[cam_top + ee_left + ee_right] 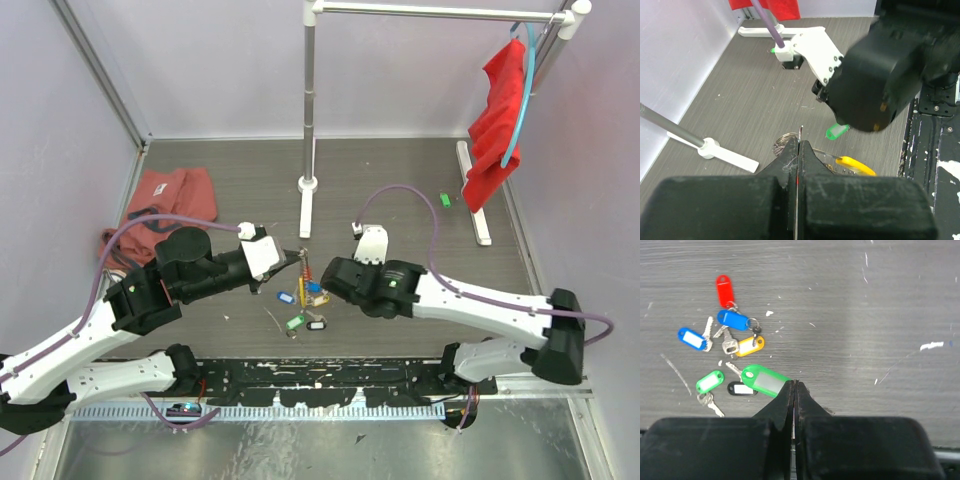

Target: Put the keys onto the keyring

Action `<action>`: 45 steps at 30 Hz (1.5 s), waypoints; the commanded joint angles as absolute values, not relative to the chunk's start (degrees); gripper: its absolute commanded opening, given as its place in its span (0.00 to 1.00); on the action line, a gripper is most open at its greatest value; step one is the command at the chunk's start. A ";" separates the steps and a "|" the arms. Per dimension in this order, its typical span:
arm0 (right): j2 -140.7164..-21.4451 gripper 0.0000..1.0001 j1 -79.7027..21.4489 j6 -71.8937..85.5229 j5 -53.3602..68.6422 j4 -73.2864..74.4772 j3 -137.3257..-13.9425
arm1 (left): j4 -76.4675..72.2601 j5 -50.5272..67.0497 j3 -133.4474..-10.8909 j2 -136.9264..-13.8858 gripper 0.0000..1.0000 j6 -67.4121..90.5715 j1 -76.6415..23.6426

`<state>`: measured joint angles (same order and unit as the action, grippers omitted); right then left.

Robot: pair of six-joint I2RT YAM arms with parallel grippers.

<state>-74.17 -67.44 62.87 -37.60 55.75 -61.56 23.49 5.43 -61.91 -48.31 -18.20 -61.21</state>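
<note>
My left gripper is shut on a thin wire of the keyring, whose silvery coil lies just left of the fingertips. The keyring's yellow section curves away to the right. From above, the keyring hangs between the two grippers. My right gripper is shut on the end of a green-tagged key, held above the table. That green tag also shows under the right gripper's body. Loose keys lie below: red, blue, another blue, gold, small green, black.
A crumpled red cloth lies at the back left. A rack's upright stands behind the grippers, with a red cloth hanging at the right end. A small green piece lies near the rack's white foot.
</note>
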 commanded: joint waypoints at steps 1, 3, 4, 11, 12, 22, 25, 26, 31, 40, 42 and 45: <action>-65.53 0.01 -67.76 41.21 -35.98 48.44 -60.49 | 21.97 5.98 -61.68 -47.74 0.00 -18.54 -61.00; -61.34 0.01 -67.76 39.58 -34.36 46.54 -57.56 | 21.97 5.91 -61.65 -47.70 0.00 -18.53 -61.00; -60.27 0.01 -67.69 39.50 -34.29 46.30 -55.96 | 21.97 5.97 -61.59 -47.72 0.00 -18.54 -61.04; -65.45 0.01 -64.52 32.54 -23.12 45.97 -51.81 | 22.09 6.02 -61.70 -48.11 0.00 -18.56 -61.04; -66.41 0.01 -64.51 29.83 -20.59 44.76 -51.48 | 22.14 6.08 -61.70 -48.07 0.00 -18.61 -61.01; -74.90 0.01 -60.55 24.05 -7.41 36.70 -46.24 | 22.28 5.98 -61.70 -48.05 0.00 -18.72 -61.00; -76.82 0.01 -60.49 24.96 -7.60 34.26 -45.51 | 22.32 5.97 -61.69 -48.07 0.00 -18.72 -61.00; -77.23 0.01 -60.47 25.36 -7.90 33.75 -45.32 | 22.37 5.98 -61.70 -48.07 0.00 -18.72 -61.01; -78.00 0.07 -60.52 27.76 -9.47 31.93 -44.25 | 22.41 5.98 -61.70 -48.17 0.00 -18.75 -61.00; -75.27 0.26 -60.47 31.80 -10.87 31.43 -42.36 | 22.41 5.98 -61.68 -48.28 0.00 -18.76 -61.00; -74.70 0.26 -60.51 32.70 -10.88 31.76 -42.05 | 22.41 6.02 -61.70 -48.38 0.00 -18.80 -61.00; -74.26 0.26 -60.48 33.83 -10.66 32.28 -41.59 | 22.42 6.01 -61.68 -48.39 0.00 -18.80 -61.00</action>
<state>-76.66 -60.51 30.98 -9.41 32.99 -42.09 23.53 5.45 -61.91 -48.45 -18.22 -61.21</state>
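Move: Below and a little behind the right hand, which already pinches a green key by its ring end, is the bare table patch this key is taken to: about 13 cm down, 4 cm back and 1 cm left. At that same table height, the black key lies some 8 cm left and 2 cm back of the hand, the yellow key 8 cm left and 3 cm ahead. From the left hand, the patch is about 9 cm right, level fore-and-aft and 33 cm below. Rising about 3 cm at first with the green key, the right hand then reverses and sinks some 14 cm to just over the table, drawing back about 4 cm. On the way it turns roughly 35 degrees counter-clockwise and its fingers tip farther down; low over the bare patch, they open about a quarter and let go of the key. ##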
